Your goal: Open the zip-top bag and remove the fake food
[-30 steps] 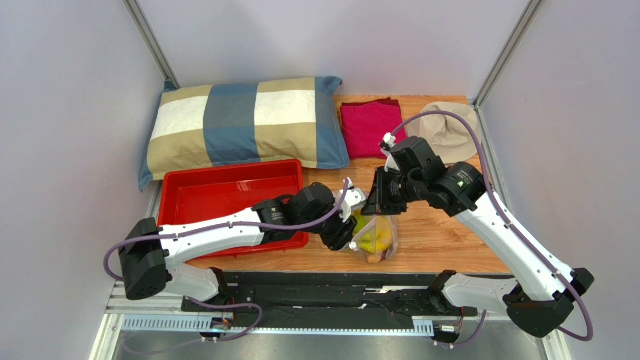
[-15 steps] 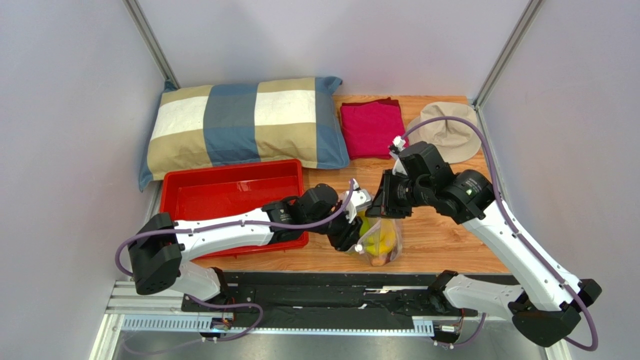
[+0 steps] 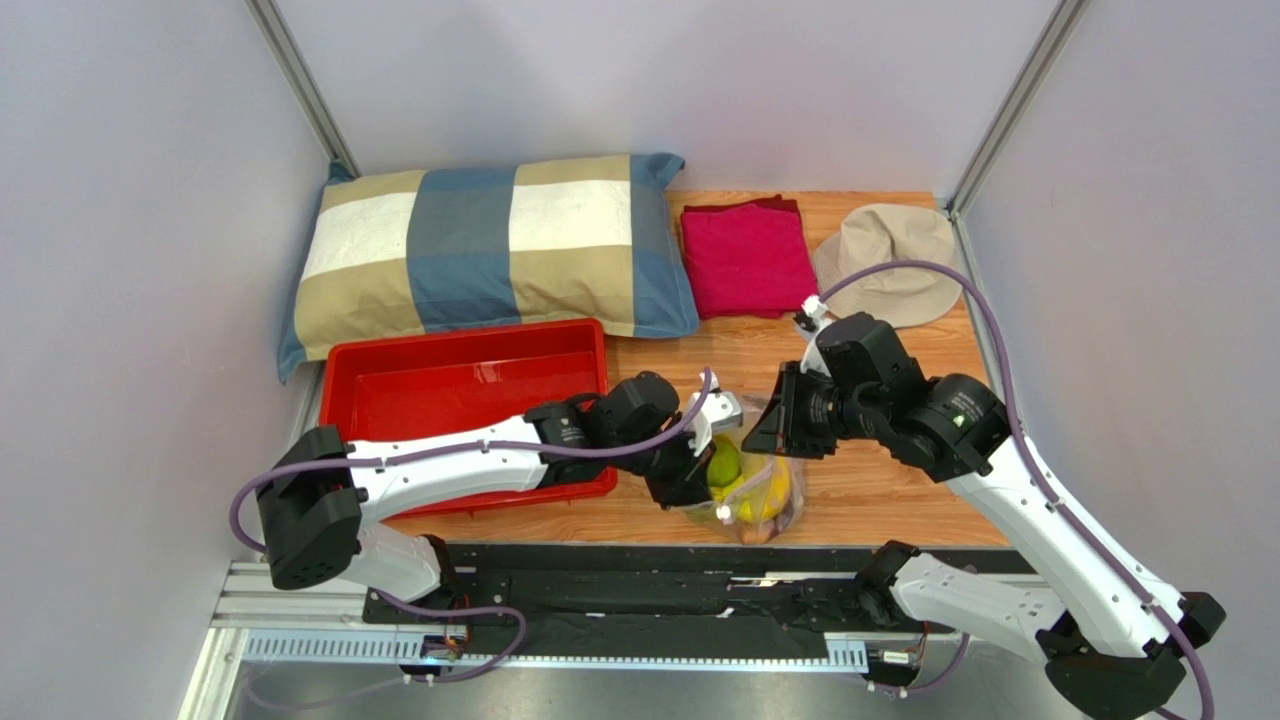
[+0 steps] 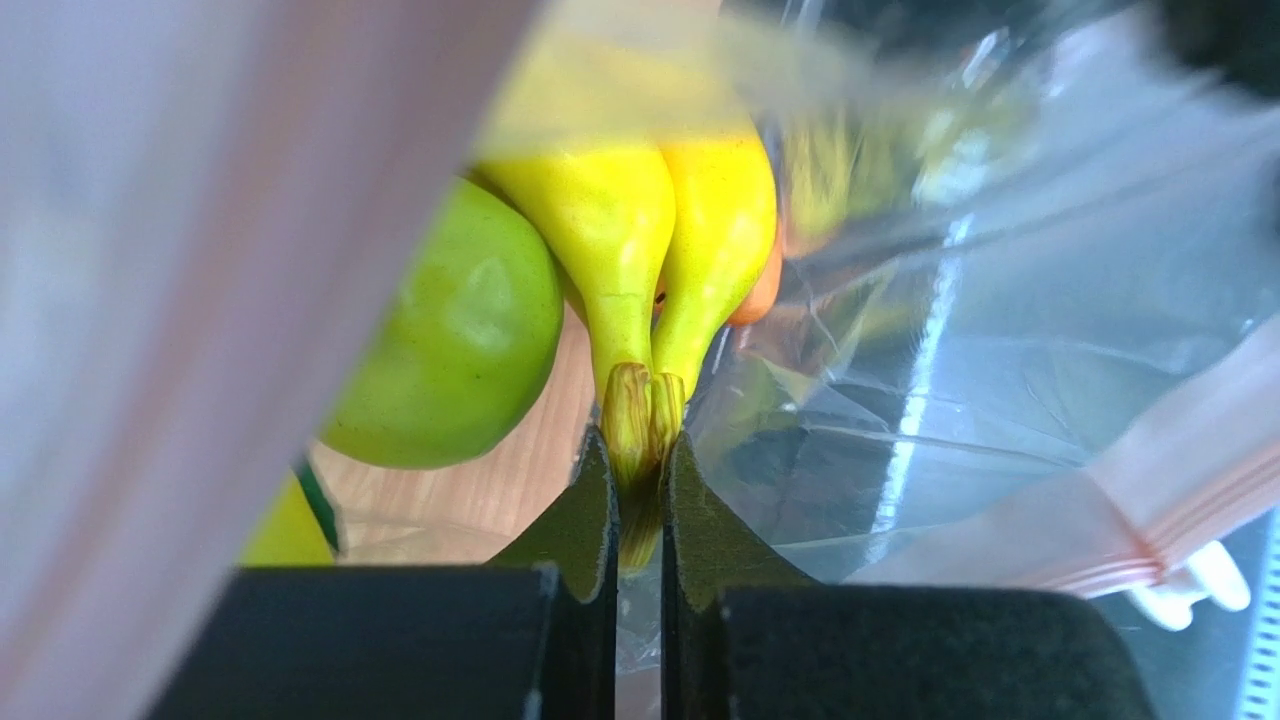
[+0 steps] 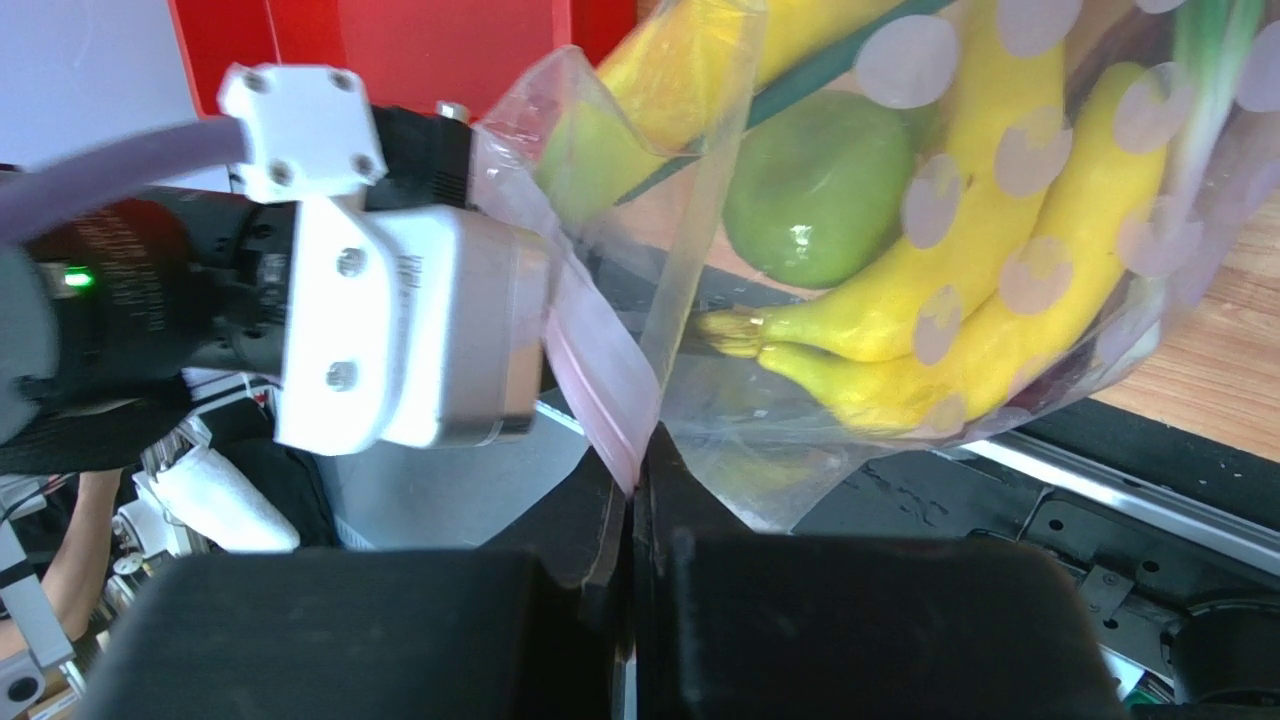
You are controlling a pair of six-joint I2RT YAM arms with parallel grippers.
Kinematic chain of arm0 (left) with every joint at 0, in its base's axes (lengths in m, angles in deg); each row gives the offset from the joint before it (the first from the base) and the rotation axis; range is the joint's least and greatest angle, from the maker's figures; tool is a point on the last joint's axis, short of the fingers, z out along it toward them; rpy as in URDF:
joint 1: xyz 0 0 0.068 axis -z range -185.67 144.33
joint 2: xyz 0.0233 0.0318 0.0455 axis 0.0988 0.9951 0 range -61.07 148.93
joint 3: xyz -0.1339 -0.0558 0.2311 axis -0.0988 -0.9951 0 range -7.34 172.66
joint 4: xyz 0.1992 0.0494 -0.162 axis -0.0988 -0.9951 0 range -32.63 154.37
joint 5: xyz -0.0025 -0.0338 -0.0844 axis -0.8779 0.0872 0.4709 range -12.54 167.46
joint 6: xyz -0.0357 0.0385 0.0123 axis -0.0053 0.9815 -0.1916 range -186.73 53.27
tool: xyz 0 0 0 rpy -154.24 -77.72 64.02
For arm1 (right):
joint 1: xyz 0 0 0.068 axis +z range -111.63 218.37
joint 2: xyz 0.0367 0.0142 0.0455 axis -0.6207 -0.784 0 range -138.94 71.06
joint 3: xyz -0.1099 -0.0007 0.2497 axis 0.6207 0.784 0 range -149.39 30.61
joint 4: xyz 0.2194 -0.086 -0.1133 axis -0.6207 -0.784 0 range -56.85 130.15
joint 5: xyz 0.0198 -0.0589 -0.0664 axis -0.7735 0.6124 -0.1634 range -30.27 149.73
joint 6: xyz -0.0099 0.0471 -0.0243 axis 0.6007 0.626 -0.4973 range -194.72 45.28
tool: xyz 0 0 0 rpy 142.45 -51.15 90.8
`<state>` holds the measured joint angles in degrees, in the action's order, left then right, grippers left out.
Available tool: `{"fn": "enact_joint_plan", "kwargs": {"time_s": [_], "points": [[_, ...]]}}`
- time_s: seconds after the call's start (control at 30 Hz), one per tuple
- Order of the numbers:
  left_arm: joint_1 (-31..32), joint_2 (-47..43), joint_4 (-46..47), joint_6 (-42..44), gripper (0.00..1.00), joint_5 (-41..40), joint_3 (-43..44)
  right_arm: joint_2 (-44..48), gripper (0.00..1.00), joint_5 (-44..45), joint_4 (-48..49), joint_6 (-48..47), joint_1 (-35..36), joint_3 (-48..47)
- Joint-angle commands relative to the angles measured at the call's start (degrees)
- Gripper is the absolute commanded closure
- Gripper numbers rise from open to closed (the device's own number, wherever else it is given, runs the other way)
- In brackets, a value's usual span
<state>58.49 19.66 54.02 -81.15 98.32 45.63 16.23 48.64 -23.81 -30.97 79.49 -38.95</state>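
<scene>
The clear zip-top bag (image 3: 759,491) hangs near the table's front edge, its mouth open. My right gripper (image 5: 634,473) is shut on the bag's pink zip strip (image 5: 595,383) and holds that edge up. My left gripper (image 4: 640,473) reaches inside the bag and is shut on the brown stem of the yellow bananas (image 4: 661,210). A round green fruit (image 4: 451,345) lies against the bananas on their left, and a bit of orange food peeks out behind them. In the right wrist view the bananas (image 5: 977,300) and green fruit (image 5: 819,188) show through the dotted plastic.
A red tray (image 3: 451,393) sits left of the bag, under the left arm. Behind it lies a checked pillow (image 3: 481,248). A magenta folded cloth (image 3: 744,258) and a beige hat (image 3: 894,255) lie at the back right. The black rail runs just below the bag.
The left jaws have closed on the banana stem inside the bag. The right arm has shifted a little right and nearer, still holding the zip strip.
</scene>
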Motion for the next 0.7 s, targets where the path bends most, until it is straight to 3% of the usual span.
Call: {"fn": "enact_joint_plan", "kwargs": {"time_s": [0.0, 0.17, 0.37, 0.5, 0.67], "points": [[0.26, -0.22, -7.83, -3.95, 1.0, -0.12, 9.39, 2.62, 1.0, 1.69, 4.46, 0.73, 0.01, 2.22], [0.26, -0.74, -15.84, -4.57, 1.0, -2.05, 17.42, 3.06, 1.0, 2.39, 4.55, 0.02, 0.01, 4.08], [0.18, -3.82, -22.51, -5.63, 1.0, -9.24, 21.82, 2.18, 1.0, 5.02, 1.31, -3.13, 0.01, 2.41], [-0.17, -2.6, -31.29, -4.83, 1.0, -14.71, 30.58, 2.18, 1.0, 7.66, -2.12, -5.95, 0.1, 1.71], [-0.7, 1.89, -37.38, -10.62, 1.0, -4.97, 40.54, 1.57, 1.0, 7.41, -1.0, -7.97, 0.54, 2.67]]}}
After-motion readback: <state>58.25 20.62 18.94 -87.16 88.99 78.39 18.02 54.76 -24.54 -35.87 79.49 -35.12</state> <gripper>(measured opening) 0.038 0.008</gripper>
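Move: Between the shut left fingers is already the stem of the bananas, whose middle lies about 7 cm right, 3 cm ahead and 5 cm lower. The green fruit is some 5 cm ahead, 3 cm right and 4 cm below. The bag rim, still pinched by the right fingers, is about 7 cm right, 3 cm ahead and 9 cm up. The red tray's middle lies roughly 32 cm left, 16 cm ahead, 11 cm down. From the right hand, the bananas hang 13 cm below, about level otherwise. Hauling the bananas by their stem, the left hand keeps its pinch and climbs about 12 cm towards the bag's open mouth, turning some 10 degrees counter-clockwise. The right hand keeps hold of the rim, sinks and eases right by 2 to 3 cm each way, and tilts slightly, drawing the rim away from the rising fruit. ##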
